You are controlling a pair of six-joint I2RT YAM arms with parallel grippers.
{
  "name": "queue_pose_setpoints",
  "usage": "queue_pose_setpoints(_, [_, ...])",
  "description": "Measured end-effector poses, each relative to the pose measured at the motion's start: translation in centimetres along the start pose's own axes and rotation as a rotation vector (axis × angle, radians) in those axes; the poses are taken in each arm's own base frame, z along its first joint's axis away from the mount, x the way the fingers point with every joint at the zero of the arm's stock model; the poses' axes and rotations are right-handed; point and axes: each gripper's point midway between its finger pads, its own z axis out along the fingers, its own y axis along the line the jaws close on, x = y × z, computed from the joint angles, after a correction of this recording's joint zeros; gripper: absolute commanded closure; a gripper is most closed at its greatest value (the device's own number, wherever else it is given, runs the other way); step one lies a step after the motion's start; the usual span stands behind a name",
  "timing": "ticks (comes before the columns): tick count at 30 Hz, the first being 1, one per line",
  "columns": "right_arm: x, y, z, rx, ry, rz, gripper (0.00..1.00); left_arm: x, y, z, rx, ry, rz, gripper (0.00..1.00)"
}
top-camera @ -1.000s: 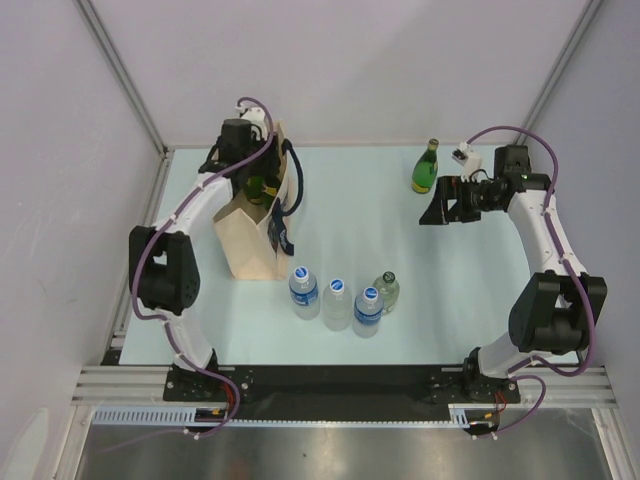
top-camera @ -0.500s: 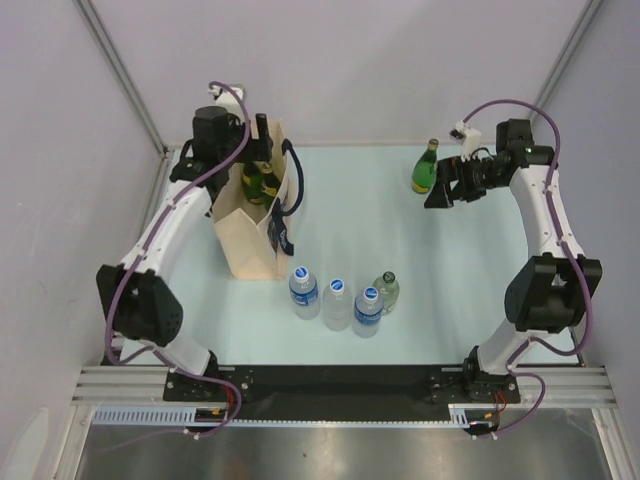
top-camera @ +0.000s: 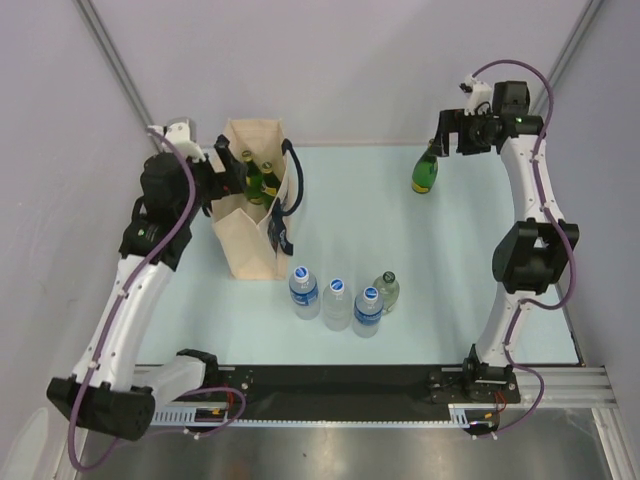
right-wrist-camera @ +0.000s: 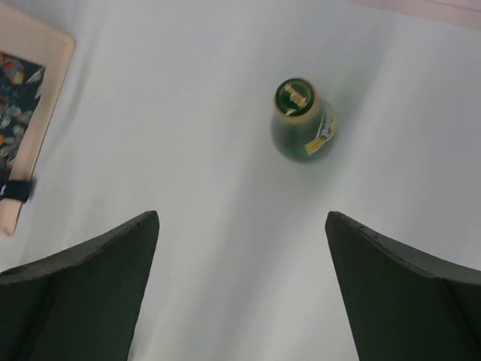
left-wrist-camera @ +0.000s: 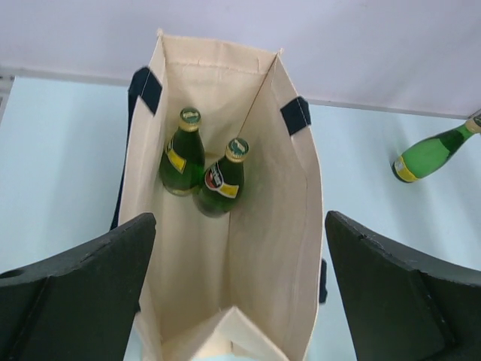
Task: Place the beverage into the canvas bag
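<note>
The beige canvas bag [top-camera: 252, 232] stands upright at the back left with navy handles. Two green glass bottles [top-camera: 258, 180] stand inside it; the left wrist view shows one [left-wrist-camera: 183, 154] upright and the other [left-wrist-camera: 223, 179] leaning against it. My left gripper [top-camera: 224, 177] hovers open just left of the bag's mouth, and looks down into the bag [left-wrist-camera: 278, 195] between its empty fingers [left-wrist-camera: 90, 286]. A third green bottle [top-camera: 425, 170] stands on the table at the back right. My right gripper [top-camera: 447, 133] hangs open above it, with the bottle [right-wrist-camera: 303, 120] ahead of its fingertips.
Three clear water bottles with blue caps [top-camera: 337, 303] and a pale bottle with a dark cap [top-camera: 387, 290] stand in a row near the table's middle front. Walls and metal posts [top-camera: 120, 75] close in the back and sides.
My left gripper has opened and drawn back left and up out of the bag, leaving a second green bottle inside. The right arm rose and swung toward the back, over the standing bottle.
</note>
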Motion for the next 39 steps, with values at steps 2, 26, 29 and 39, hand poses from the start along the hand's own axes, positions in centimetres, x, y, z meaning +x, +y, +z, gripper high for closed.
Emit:
queue_pose_setpoints(2, [-0.4,-0.9,1.4,0.027,-0.006,0.013,0.01,0.8,0.3,-1.4,-0.008,0.006,-0.033,0.00])
queue_pose_setpoints(26, [5.7,-5.0,7.3,-0.328,-0.061,-0.098,0.00,2.6,-4.7,-5.5,0.285,0.061,-0.106,0.00])
queue_pose_setpoints(29, [6.8,-6.0,6.7,-0.378,-0.101,-0.151,0.00,2.4,-5.6,-5.0,0.315,0.075,-0.102,0.00])
queue_pose_setpoints(39, [5.1,-6.1,7.6,-0.455,-0.257,-0.459,0.00,3.0,-10.0,-3.6,0.410,0.131,-0.072,0.00])
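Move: Some 11 cm ahead of the open right hand, 5 cm to its left and about 15 cm lower stands the last green beverage bottle, with nothing else close by. From the empty left hand that bottle is roughly 43 cm to the right, 25 cm farther out and 25 cm below. The canvas bag's middle lies about 10 cm ahead of the left hand, 3 cm to its right and 25 cm below. Reaching forward about 7 cm, the right hand then draws back and sinks towards the green bottle, about 10 cm lower in all. It turns some 35 degrees counter-clockwise and its fingers tip up flatter, so the open jaws face the bottle from its right, not yet touching. The left hand, still open, pulls back from above the bag, then swings 10 cm right, turning clockwise. ##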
